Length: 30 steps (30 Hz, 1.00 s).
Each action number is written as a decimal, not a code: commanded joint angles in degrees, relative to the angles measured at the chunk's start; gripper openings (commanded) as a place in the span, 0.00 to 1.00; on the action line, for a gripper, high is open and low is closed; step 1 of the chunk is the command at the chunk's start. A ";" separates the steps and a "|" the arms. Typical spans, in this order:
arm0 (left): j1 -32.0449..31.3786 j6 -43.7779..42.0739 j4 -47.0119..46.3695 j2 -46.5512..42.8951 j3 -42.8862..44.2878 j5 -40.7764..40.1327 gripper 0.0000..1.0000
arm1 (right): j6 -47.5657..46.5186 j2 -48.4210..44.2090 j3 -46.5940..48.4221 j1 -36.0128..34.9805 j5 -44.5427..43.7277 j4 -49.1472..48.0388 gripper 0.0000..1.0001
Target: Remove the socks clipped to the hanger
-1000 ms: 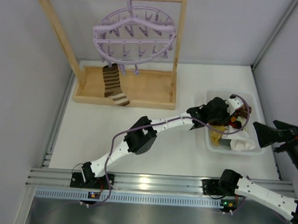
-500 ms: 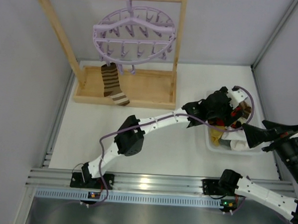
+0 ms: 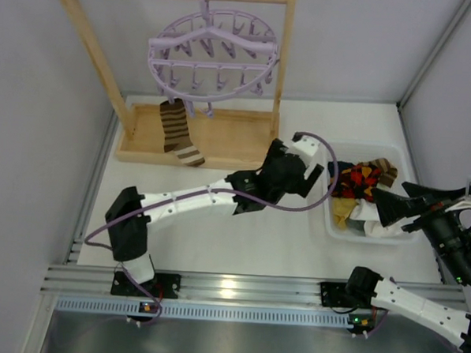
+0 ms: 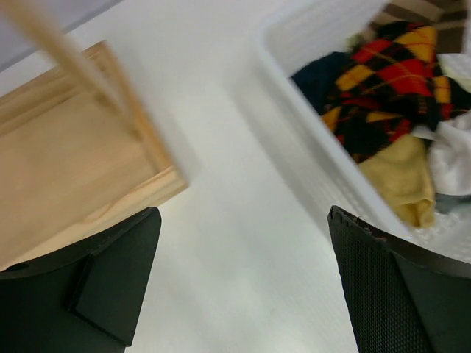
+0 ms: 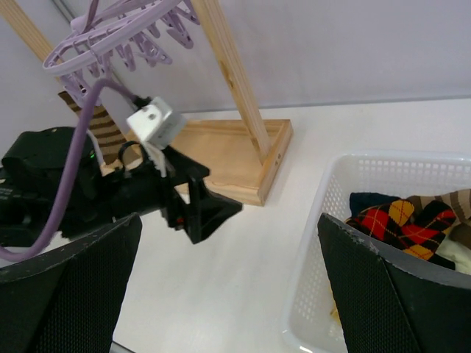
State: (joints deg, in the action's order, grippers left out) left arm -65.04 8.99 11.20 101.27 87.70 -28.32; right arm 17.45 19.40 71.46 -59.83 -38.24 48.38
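Note:
The lilac hanger [image 3: 214, 53] hangs from the wooden rack, and also shows in the right wrist view [image 5: 118, 33]. One brown-and-cream striped sock [image 3: 178, 132] is still clipped to it and hangs over the rack base; it also shows in the right wrist view [image 5: 107, 129]. A black argyle sock [image 3: 358, 180] lies in the white basket [image 3: 328, 221] with other socks. My left gripper [image 3: 312, 183] is open and empty, just left of the basket, low over the table [image 4: 243, 287]. My right gripper [image 3: 388, 212] is open and empty over the basket's right side [image 5: 228, 287].
The wooden rack's base [image 3: 221, 140] lies behind the left gripper, with its upright post [image 5: 235, 81] near the basket. In the basket a yellow sock [image 4: 401, 180] and white fabric [image 4: 452, 151] lie beside the argyle sock [image 4: 390, 81]. Grey walls close in both sides.
My left gripper has drawn back out of the basket to the left, empty. The argyle sock now lies uncovered in the basket. My right gripper has moved left over the basket.

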 commanded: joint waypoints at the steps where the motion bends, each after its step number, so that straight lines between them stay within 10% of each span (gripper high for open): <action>1: 0.17 8.47 -0.13 -8.80 -9.98 -17.80 0.99 | -1.02 -0.85 -1.59 0.16 1.41 -6.72 0.99; 9: 1.49 14.65 -0.04 -22.08 -27.75 -36.63 0.99 | -1.11 1.25 -4.83 0.16 3.34 -9.70 1.00; 30: 31.01 15.97 -13.49 -8.31 -26.02 -36.46 0.99 | -3.83 7.85 -9.06 0.07 14.50 -18.14 1.00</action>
State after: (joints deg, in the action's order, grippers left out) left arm -34.92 26.00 3.01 89.86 57.65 -62.81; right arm 14.90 26.28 62.65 -59.83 -26.81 34.76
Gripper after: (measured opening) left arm 0.990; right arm 0.993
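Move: Some 38 cm to the left of the left hand and 15 cm ahead hangs the last striped sock, its middle about 7 cm lower than the hand. The clip hanger is about 29 cm left, 24 cm ahead and 12 cm higher. The wooden base's middle is 15 cm ahead, 32 cm left and 19 cm below, and the sock bin 23 cm right, barely ahead and 19 cm below. From the right hand the sock is roughly 52 cm left, 30 cm ahead and 23 cm lower. Sweeping fast to the left, some 34 cm from beside the bin towards the striped sock, the left hand adds about 10 cm forward in the second half while sinking 7 cm, and swings round roughly 65 degrees counter-clockwise to face the sock with its fingers still wide open. The empty right hand drifts about 9 cm left. ##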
